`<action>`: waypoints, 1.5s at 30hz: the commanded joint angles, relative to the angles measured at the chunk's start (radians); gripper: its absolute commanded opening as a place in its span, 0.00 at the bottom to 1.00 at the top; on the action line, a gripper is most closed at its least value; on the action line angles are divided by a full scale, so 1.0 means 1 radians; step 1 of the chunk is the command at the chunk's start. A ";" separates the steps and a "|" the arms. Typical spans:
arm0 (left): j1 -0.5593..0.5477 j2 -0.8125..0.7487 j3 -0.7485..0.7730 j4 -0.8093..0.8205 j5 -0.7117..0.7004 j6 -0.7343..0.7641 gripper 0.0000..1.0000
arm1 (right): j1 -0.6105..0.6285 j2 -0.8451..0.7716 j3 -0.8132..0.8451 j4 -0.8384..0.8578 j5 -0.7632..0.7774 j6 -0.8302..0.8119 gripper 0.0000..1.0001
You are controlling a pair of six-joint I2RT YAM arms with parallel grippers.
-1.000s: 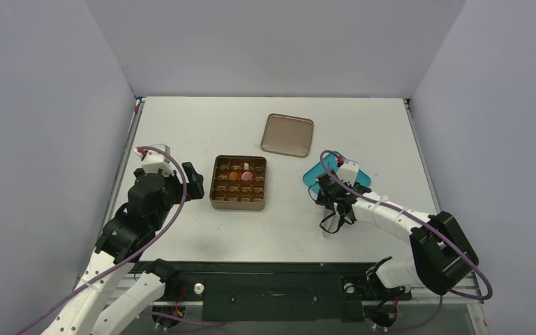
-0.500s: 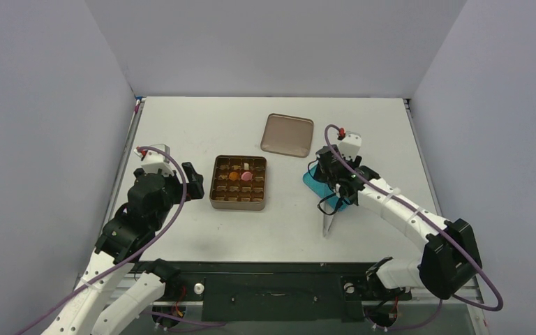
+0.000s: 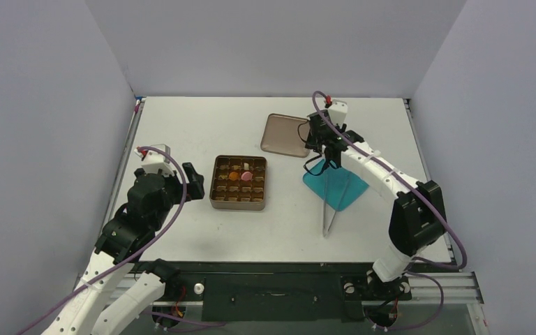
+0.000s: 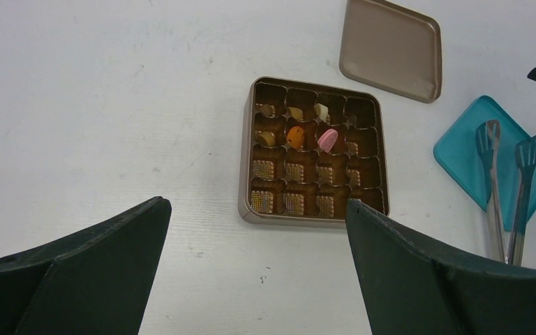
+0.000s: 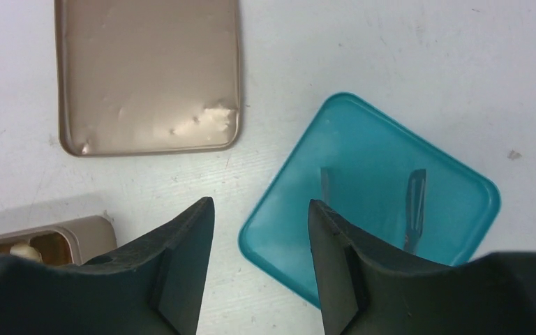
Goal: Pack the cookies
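The cookies lie in cells of the square brown gridded tin (image 4: 259, 209): an orange round (image 4: 295, 137), a pink one (image 4: 328, 139), a cream-white piece (image 4: 322, 112) and small brown bits in the cells beside them. From above the orange (image 3: 234, 176) and pink (image 3: 246, 176) pieces show in the tin (image 3: 218, 199). My left gripper (image 4: 256, 204) hangs open just left of the tin, holding nothing. My right gripper (image 5: 262, 204) is open and empty, above the gap between the tin's lid (image 5: 146, 77) and the teal plate (image 5: 363, 160).
Metal tongs (image 3: 329, 206) lie with their tips on the teal plate (image 3: 352, 192) and their handle on the table toward the near edge. The brown lid (image 3: 286, 134) lies flat behind the tin. Grey walls stand on three sides.
My right arm has swung from the near side of the teal plate back toward the lid, uncovering the plate and the tongs lying on it; its jaws have narrowed a little. The left arm has not moved.
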 commanded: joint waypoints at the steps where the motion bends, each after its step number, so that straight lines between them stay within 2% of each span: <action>1: 0.004 -0.007 0.006 0.053 0.024 0.005 0.97 | -0.026 0.086 0.109 0.001 -0.041 -0.034 0.48; 10: 0.003 0.004 0.005 0.058 0.043 0.006 0.97 | -0.091 0.293 0.241 0.011 -0.132 -0.032 0.45; 27: 0.005 0.036 0.009 0.057 0.069 0.013 0.97 | -0.141 0.544 0.409 0.034 -0.225 -0.012 0.42; 40: 0.004 0.053 0.012 0.055 0.077 0.017 0.97 | -0.144 0.676 0.560 -0.030 -0.220 -0.020 0.31; 45: 0.004 0.052 0.012 0.055 0.080 0.018 0.97 | -0.144 0.698 0.558 -0.043 -0.220 -0.022 0.27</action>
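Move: The tan lid's middle lies about 16 cm ahead of the right hand, 11 cm to its left and 15 cm below; its right rim is only some 3 cm to the left. The teal tray is almost beneath this hand, 1 cm back and 5 cm right, with the tongs 9 cm back and 3 cm right. The cookie box is 27 cm left and 1 cm back. From the left hand, the lid is roughly 33 cm ahead, 29 cm right, 24 cm below. Take the right gripper off the teal tray to the tan lid's right rim, near its near corner: forward first, then forward and steeply down, about 12 cm out and 13 cm lower, tipping the fingers some 15 degrees further down. Narrow the half-open fingers to about a quarter on the way so they straddle the rim. Ease the open left gripper a couple of centimetres right and down. ##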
